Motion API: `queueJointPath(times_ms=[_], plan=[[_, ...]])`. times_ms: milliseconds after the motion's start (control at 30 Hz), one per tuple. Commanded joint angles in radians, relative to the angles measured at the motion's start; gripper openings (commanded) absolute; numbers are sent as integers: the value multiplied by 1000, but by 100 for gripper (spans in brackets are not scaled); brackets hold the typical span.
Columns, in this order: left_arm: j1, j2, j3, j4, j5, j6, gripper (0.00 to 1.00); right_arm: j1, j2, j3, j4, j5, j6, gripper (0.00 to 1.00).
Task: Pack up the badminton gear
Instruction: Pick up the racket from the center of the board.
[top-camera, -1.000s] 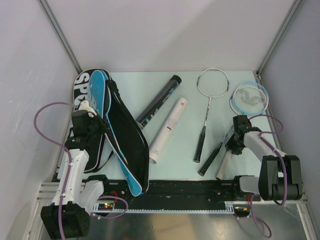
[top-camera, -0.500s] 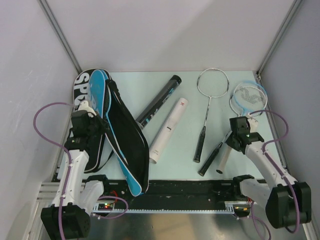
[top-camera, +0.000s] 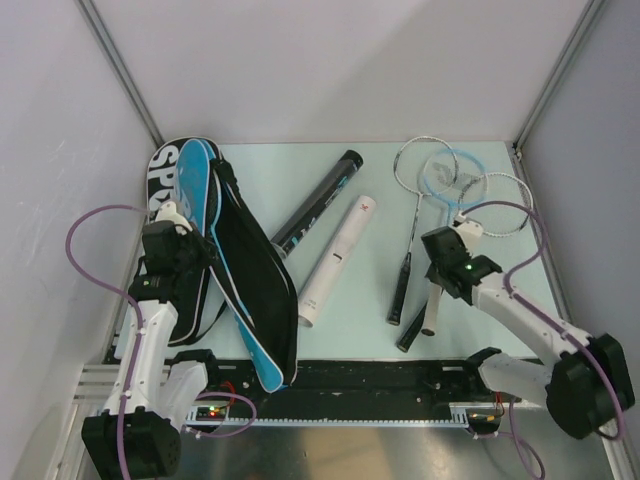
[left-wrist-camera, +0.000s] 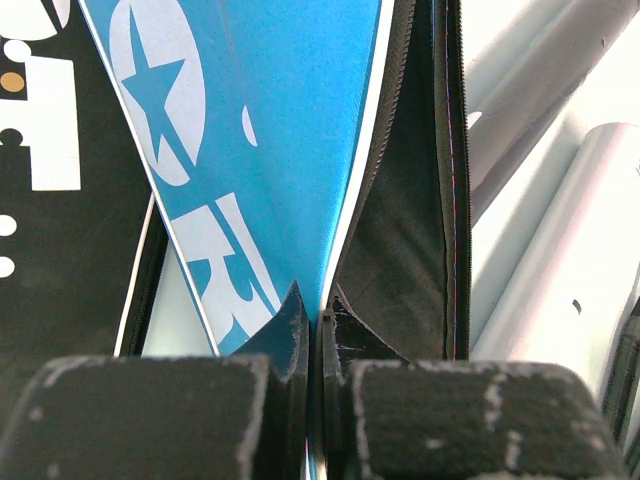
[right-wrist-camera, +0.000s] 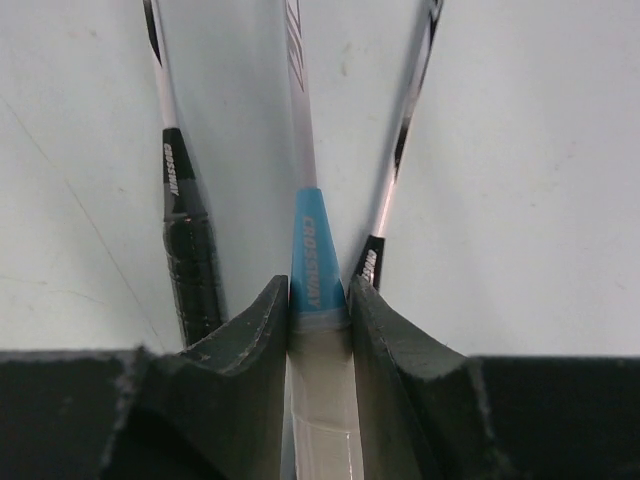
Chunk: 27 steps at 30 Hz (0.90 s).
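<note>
My right gripper is shut on the white grip of the blue racket, whose head overlaps a silver racket's head. Two silver rackets with black handles lie on either side of it; the second one's head is at the right. At the left of the table, my left gripper is shut on the edge of the open blue-and-black racket cover, beside the black SPORT cover. A black tube and a white tube lie mid-table. No shuttlecocks show.
Grey walls enclose the pale table on three sides. A black rail runs along the near edge by the arm bases. Purple cables loop off both arms.
My right gripper has shut on the blue racket's handle and swung it left. Its head has moved from the far right to over the silver racket's head. The left arm has not moved.
</note>
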<state>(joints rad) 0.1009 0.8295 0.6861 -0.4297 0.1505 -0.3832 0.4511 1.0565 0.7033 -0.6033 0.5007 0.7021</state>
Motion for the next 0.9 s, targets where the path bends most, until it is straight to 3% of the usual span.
queueJointPath(times_ms=[0,167,367,567,767,867], plan=[[6,-34,10,74,1,3,0,29,125,39,74,34,57,0],[6,-31,13,74,4,2,0,24,251,42,142,-64,35,1],[6,-28,14,75,6,1,0,-20,340,42,200,-204,12,17],[6,-32,13,76,11,0,0,-63,386,43,198,-268,12,42],[5,-29,14,76,11,1,0,-55,425,48,177,-298,14,54],[7,-30,14,76,7,2,0,-53,444,48,180,-300,10,54]])
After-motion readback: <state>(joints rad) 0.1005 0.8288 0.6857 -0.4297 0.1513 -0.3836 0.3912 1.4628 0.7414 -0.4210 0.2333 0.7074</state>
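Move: The blue racket is already in my right fingers, gripped where its pale handle meets the blue cone. The clear spot for that grip lies about 8 cm below my right hand, 4 cm to its left and 2 cm ahead. The left black handle is some 11 cm left and 3 cm back; the slanting black handle is roughly 5 cm left and 10 cm back, both 9 cm below. From my left hand that spot is around 52 cm right, level ahead, 16 cm down. I lower the blue racket with my right hand about 8 cm onto the board, carrying it some 4 cm left, in between the black-handled rackets, and tipping the fingers about 15 degrees further down. Near the bottom I open my fingers and let go, sinking the last bit around the handle; my left hand stays still, keeping its pinch on the bag's edge. ##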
